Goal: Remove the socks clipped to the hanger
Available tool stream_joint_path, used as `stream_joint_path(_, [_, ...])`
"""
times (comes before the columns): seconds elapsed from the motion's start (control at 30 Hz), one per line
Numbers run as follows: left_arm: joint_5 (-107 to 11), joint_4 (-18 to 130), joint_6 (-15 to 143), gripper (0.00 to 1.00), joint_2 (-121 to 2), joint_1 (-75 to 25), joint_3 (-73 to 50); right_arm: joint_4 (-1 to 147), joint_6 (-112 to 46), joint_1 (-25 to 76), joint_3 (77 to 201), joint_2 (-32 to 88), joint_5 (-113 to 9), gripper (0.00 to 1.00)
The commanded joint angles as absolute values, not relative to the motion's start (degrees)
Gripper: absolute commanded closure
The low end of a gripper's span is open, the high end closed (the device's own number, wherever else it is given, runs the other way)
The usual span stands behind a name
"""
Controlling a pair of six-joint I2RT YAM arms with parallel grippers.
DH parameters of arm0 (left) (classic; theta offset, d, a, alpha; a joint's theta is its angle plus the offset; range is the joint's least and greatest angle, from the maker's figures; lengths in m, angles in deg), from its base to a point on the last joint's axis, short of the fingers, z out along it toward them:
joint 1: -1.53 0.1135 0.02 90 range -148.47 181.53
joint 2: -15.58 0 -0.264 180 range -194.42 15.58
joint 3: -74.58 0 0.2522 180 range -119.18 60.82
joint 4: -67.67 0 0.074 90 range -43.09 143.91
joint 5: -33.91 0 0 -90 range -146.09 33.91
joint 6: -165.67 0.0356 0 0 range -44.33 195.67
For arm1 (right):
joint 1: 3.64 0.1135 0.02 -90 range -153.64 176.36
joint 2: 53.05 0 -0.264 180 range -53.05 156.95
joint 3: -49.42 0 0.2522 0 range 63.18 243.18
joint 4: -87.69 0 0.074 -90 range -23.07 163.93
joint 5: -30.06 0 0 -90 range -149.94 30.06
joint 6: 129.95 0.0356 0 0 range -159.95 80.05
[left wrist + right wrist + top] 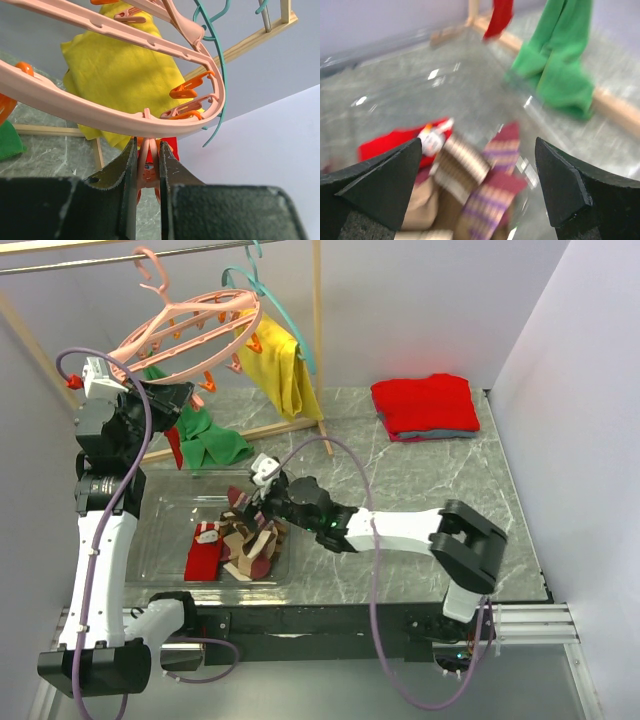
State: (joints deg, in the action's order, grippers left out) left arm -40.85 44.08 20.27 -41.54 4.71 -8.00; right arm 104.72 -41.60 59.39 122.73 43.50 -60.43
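The pink ring hanger (190, 335) hangs from the rail at the back left, with small orange clips (190, 90) along its rim (90, 112). My left gripper (172, 397) is raised under the ring and shut on one pink-orange clip (147, 167). A narrow red sock (172, 447) dangles below it, its top hidden. Several socks lie in the clear tray (160, 540): a red one (205, 552), a brown-striped one (462, 167) and a maroon-purple striped one (495, 195). My right gripper (479, 143) hovers open just above this pile (250, 545), holding nothing.
A long green cloth (210, 440) hangs down to the table beside the red sock. A yellow garment (275, 365) hangs on a teal hanger (270, 300). The wooden rack post (320, 340) stands behind. Folded red clothes (425, 405) lie at the back right.
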Motion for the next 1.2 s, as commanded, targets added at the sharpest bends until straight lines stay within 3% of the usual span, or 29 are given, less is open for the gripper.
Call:
stream_joint_path(0.0, [-38.8, 46.3, 19.8, 0.99, -40.3, 4.6, -9.9, 128.2, -53.6, 60.0, 124.3, 50.9, -64.0, 0.00])
stream_joint_path(0.23, [-38.2, 46.4, 19.3, 0.99, -40.5, 4.7, -9.8, 144.9, -56.9, 60.1, 136.4, 66.5, -62.4, 0.00])
stream_joint_path(0.57, [-37.8, 45.2, 19.4, 0.98, -40.8, 4.6, -10.5, 147.8, -57.3, 60.1, 158.3, 84.2, -61.6, 0.00])
stream_joint_path(0.87, [-36.7, 43.5, 19.3, 0.98, -42.2, 4.6, -12.6, 138.5, -60.9, 60.1, 182.8, 98.2, -63.3, 0.01])
stream_joint_path(0.93, [-36.9, 43.3, 19.7, 0.98, -42.2, 4.6, -12.6, 135.4, -62.0, 60.1, 188.6, 101.3, -62.9, 0.05])
stream_joint_path(0.97, [-37.0, 43.1, 19.7, 0.98, -42.2, 4.6, -12.7, 134.8, -62.2, 60.0, 190.1, 102.0, -63.8, 0.13])
stream_joint_path(1.17, [-37.1, 43.5, 19.7, 0.98, -41.9, 4.7, -12.1, 134.8, -60.8, 59.2, 190.3, 102.2, -63.7, 0.40])
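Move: The red sock still hanging from the hanger is the one I'm after: from my right hand it is about 13 cm ahead, 20 cm to the left and 8 cm up. The green cloth hangs roughly 20 cm ahead and 13 cm left, about level. In the tray, the sock pile lies some 5 cm back, 2 cm left and 10 cm below. From my left hand the hanging sock is 2 cm ahead, straight below by about 12 cm. I swing my open right hand left and forward, about 20 cm in all and a few centimetres up, from over the sock pile to the hanging red sock, tipping the fingers up some 35 degrees. Arriving, I bring the jaws around its lower part and start to close them, not yet shut. My left hand stays put, still pinching the pink clip. ##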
